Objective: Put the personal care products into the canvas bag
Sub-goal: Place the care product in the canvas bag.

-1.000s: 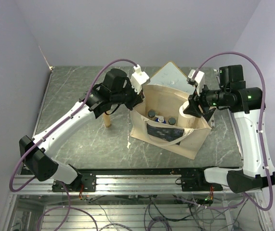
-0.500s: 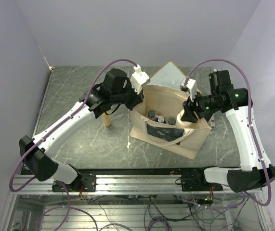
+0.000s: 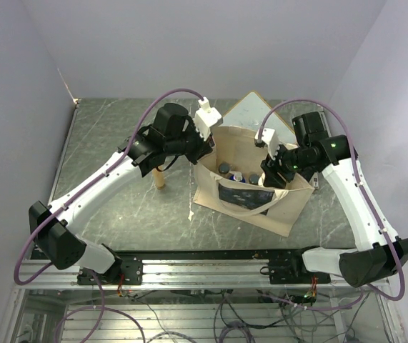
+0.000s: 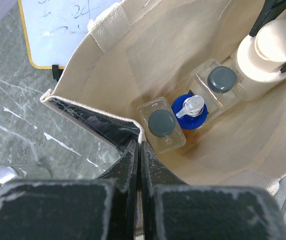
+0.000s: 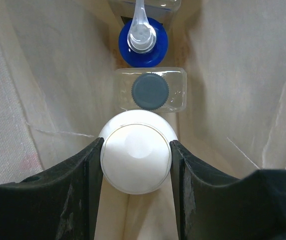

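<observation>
The canvas bag [image 3: 289, 207] stands open in the middle of the table. My left gripper [image 3: 202, 153] is shut on the bag's left rim [image 4: 139, 145]. My right gripper [image 3: 271, 171] is down inside the bag, shut on a cream cylinder [image 5: 136, 160], which also shows in the left wrist view [image 4: 273, 47]. On the bag's floor stand two clear bottles with dark caps [image 4: 161, 123] [image 4: 221, 79] and, between them, a bottle with a blue cap [image 4: 189, 112]. A clear bottle [image 3: 161, 179] stands on the table left of the bag, under my left arm.
A white wood-framed board [image 3: 250, 111] leans behind the bag. A small pale scrap [image 3: 191, 213] lies on the table by the bag's front left corner. The table's front rail [image 3: 211, 257] runs along the near edge.
My right gripper has moved down into the bag with the cream cylinder. My left arm has stayed on the rim.
</observation>
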`<state>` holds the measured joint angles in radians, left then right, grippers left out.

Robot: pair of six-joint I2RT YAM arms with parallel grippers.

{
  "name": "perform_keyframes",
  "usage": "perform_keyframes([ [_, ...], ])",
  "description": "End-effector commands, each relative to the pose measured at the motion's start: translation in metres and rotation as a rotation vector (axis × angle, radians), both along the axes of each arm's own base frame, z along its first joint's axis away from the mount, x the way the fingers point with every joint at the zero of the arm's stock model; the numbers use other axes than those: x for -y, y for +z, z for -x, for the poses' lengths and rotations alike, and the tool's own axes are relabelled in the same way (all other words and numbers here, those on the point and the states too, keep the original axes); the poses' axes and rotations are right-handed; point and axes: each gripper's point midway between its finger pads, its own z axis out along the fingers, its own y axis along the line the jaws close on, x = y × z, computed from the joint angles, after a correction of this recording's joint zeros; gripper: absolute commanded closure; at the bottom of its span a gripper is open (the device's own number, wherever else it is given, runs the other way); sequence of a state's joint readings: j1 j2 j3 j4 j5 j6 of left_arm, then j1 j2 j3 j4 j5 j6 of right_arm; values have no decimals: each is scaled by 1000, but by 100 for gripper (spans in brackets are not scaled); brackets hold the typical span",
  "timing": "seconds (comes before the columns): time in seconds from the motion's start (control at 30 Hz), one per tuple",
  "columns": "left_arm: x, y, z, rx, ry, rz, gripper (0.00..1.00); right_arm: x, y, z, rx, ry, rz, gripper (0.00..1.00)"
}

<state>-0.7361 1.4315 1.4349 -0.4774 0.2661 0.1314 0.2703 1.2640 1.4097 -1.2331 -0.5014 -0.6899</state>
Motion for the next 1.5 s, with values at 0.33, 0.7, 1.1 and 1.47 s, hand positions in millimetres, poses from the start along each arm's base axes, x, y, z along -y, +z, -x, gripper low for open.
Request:
perform_keyframes([
  [0.33, -4, 24, 4, 85, -18, 18, 77, -23, 21, 6, 51, 90, -79, 100],
  [0.7, -20, 91, 6, 280, -28, 33, 29, -20, 24, -7, 59, 0, -61, 100],
  [1.1, 29, 20, 114, 192, -632, -107, 25, -10, 27, -24, 93, -108, -24, 100],
  [1.47, 84, 2, 124, 317, -717, -220, 21, -3, 17, -18, 55, -118, 18, 100],
])
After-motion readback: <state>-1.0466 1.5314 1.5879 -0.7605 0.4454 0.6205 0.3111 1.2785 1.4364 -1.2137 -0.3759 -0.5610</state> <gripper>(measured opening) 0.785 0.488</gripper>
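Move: Still pinched in the left fingers is the canvas bag's left-end rim; the bag's near rim by its handle, where this hand goes next, lies about 13 cm back, 7 cm right and 4 cm lower. Inside stand a grey-capped bottle some 6 cm right, 6 back, and the blue-capped bottle 10 right, 8 back, both about 14 below. From the right hand, the white bottle it grips hangs 6 cm straight below, over another grey-capped bottle's right side, that one 5 cm left and 10 down. Letting go of the bag's left-end rim, the left hand opens wide and lifts about 8 cm clear, then sweeps some 13 cm back and 7 cm right while coming down again, turning about 40 degrees clockwise until its open fingers straddle the near rim and handle. The right hand keeps its grip on the white bottle inside the bag, staying within a centimetre and turning slightly clockwise. ##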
